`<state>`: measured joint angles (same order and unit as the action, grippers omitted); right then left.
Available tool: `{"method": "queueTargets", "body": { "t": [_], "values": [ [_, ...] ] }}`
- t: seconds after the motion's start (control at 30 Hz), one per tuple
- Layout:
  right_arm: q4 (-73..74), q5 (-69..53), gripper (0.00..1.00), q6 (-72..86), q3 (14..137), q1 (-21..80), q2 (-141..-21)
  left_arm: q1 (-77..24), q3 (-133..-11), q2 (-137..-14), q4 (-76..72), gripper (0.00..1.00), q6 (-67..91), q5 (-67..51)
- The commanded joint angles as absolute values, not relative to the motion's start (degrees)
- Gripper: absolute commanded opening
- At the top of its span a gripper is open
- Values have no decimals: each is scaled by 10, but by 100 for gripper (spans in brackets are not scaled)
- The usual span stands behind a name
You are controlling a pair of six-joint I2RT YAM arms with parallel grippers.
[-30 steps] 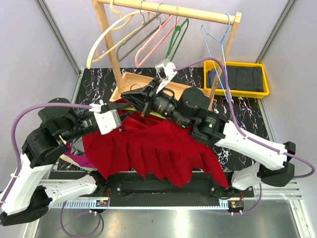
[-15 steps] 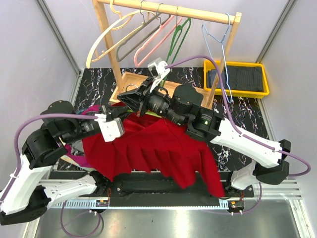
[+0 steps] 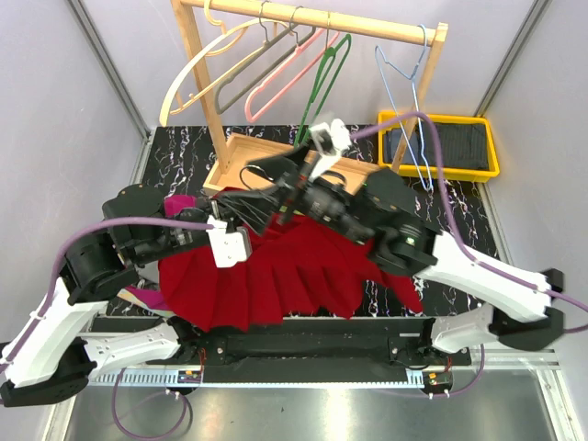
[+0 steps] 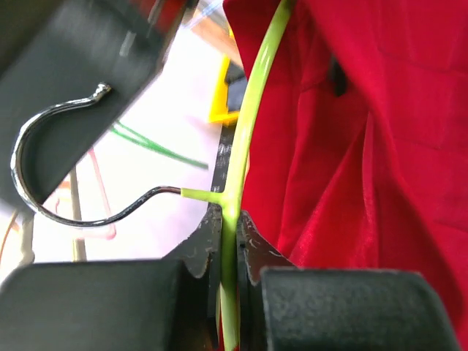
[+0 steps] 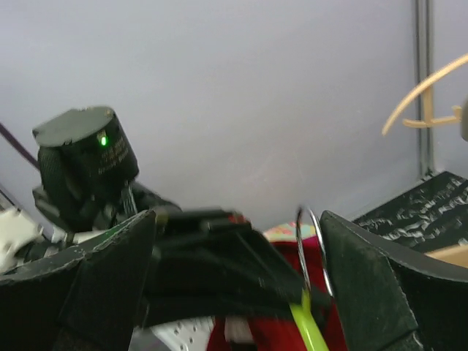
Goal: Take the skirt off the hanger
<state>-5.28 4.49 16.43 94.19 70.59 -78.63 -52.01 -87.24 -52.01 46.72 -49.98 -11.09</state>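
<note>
The red skirt [image 3: 285, 276] hangs in the air over the table's near middle, and in the left wrist view the skirt [image 4: 365, 146] hangs from a lime-green hanger [image 4: 245, 131] with a metal hook [image 4: 44, 175]. My left gripper [image 4: 230, 238] is shut on the hanger's green bar just below the hook; from above, the left gripper [image 3: 243, 209] sits at the skirt's top edge. My right gripper [image 3: 268, 188] hovers right over it with its fingers [image 5: 380, 285] spread wide. Nothing is gripped between them; the hook [image 5: 311, 241] and the left gripper's black fingers stand in the gap.
A wooden rack [image 3: 207, 92] at the back carries several empty hangers [image 3: 276, 73]. A yellow bin [image 3: 439, 119] with dark cloth sits at the back right, a wooden tray [image 3: 241, 152] lies under the rack, and colourful clothes [image 3: 147, 296] are piled by the left arm.
My right gripper has opened wide and shifted right. The left gripper closed on the hanger. The skirt's right hem has swung toward the back.
</note>
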Motion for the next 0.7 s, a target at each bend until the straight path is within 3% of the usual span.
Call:
{"method": "queueTargets", "body": {
  "t": [0.0,0.17,0.67],
  "values": [
    [-31,80,100,128,868,720,-649,-514,-896,-487,456,0,-544,-18],
    [14,169,100,124,777,720,-524,-514,-920,-465,464,0,-583,-2],
    [87,236,100,163,619,720,-444,-514,-1043,-511,467,0,-628,36]
  ]
}}
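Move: The red dress's far shoulder, still draped over the yellow-green hanger, lies about 14 cm to the right of the right hand, 2 cm back and 10 cm below. The hanger's hook is just in front of and below that hand, some 2 cm ahead, 2 cm left and 3 cm down. The green hanger hangs about 18 cm ahead, 12 cm right and 8 cm lower. From the left hand the same shoulder is some 13 cm to the right, 2 cm back and 5 cm lower. The yellow-green hanger stays pinched at its neck by the left fingers, which carry it about 6 cm left and then up, turning some 15 degrees. The right hand, already wide open, swings some 17 cm right, away from the hook, then drops steeply towards the dress's far shoulder, easing a little back left and turning clockwise, fingers still open. ##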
